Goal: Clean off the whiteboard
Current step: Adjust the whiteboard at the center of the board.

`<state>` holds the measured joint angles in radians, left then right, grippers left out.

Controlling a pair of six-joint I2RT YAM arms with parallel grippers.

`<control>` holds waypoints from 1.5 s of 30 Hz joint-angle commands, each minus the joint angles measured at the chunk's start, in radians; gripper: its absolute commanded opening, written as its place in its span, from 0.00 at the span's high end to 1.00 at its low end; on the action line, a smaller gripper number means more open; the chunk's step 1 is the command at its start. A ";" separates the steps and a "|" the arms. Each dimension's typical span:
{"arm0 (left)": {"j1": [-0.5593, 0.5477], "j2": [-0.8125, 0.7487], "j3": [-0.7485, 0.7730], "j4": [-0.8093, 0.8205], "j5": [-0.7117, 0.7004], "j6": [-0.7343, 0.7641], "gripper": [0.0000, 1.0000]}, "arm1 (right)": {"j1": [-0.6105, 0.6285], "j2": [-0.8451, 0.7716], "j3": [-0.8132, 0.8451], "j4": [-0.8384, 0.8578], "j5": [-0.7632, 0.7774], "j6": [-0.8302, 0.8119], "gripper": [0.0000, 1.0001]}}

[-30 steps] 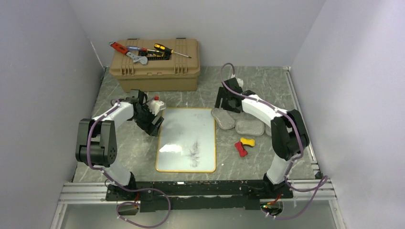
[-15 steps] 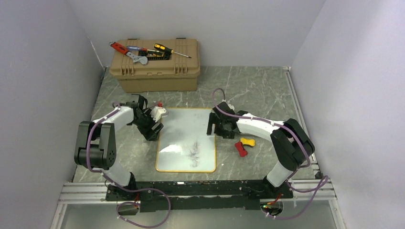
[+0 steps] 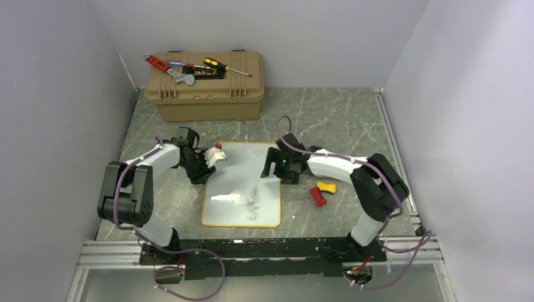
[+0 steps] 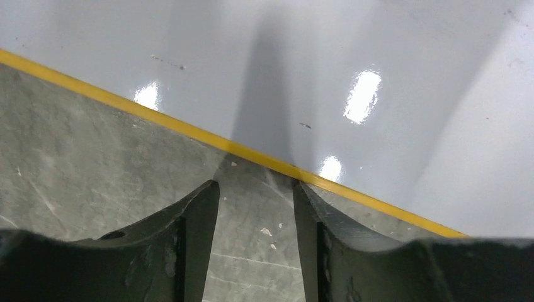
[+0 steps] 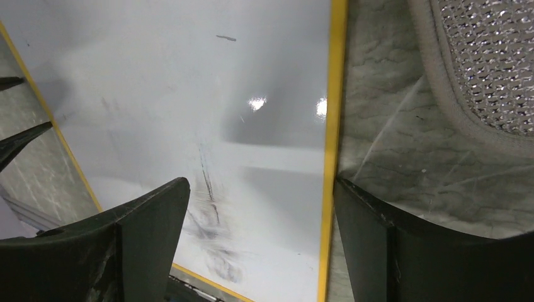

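Note:
The whiteboard (image 3: 242, 185) lies flat mid-table, slightly skewed, with a yellow-orange frame and smeared dark marks (image 3: 252, 200) in its lower half. My left gripper (image 3: 203, 173) is low at the board's upper left edge. In the left wrist view it (image 4: 255, 189) stands open over bare table, its fingertips right at the frame (image 4: 189, 129). My right gripper (image 3: 272, 168) is at the board's upper right edge. In the right wrist view it (image 5: 258, 189) is open and straddles the frame (image 5: 329, 157), one finger over the white surface, the other outside it.
A tan toolbox (image 3: 204, 85) with screwdrivers and a wrench on its lid stands at the back left. Small red and yellow pieces (image 3: 321, 192) lie right of the board. A grey mesh pad (image 5: 485, 63) lies just beyond the board's right edge.
My right gripper came from the grey pads down to the board's right edge. The left gripper narrowed and edged toward the board. The board turned slightly, its near end shifting left.

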<state>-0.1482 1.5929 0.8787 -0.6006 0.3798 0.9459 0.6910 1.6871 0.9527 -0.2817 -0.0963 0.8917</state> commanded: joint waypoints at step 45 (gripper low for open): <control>-0.280 0.123 0.082 -0.008 0.010 -0.118 0.80 | -0.010 -0.194 -0.046 0.347 -0.293 0.255 0.13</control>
<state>-0.3367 1.6619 0.9653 -0.7246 0.0898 0.8955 0.6548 1.5509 0.8719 -0.2001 -0.2241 1.0599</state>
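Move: The whiteboard's middle is roughly 15 cm to the right of the left hand, level with it and about 1 cm below. From the right hand, whose outer finger is already at the board's right edge, that middle lies some 11 cm left, 2 cm back and 3 cm down. The red eraser is about 18 cm right and 7 cm back of the right hand, the yellow eraser about 21 cm right and 4 cm back, both 2 cm lower. Back about 1 cm along the board's left edge, the left hand narrows its fingers to nearly shut, then braces both tips there while the wrist swings some 15 degrees more upright. The right hand, still wide open, pushes left about 1.5 cm with its outer finger on the right edge, then rises some 4 cm, wrist rolling about 15 degrees, that finger still at the edge. ##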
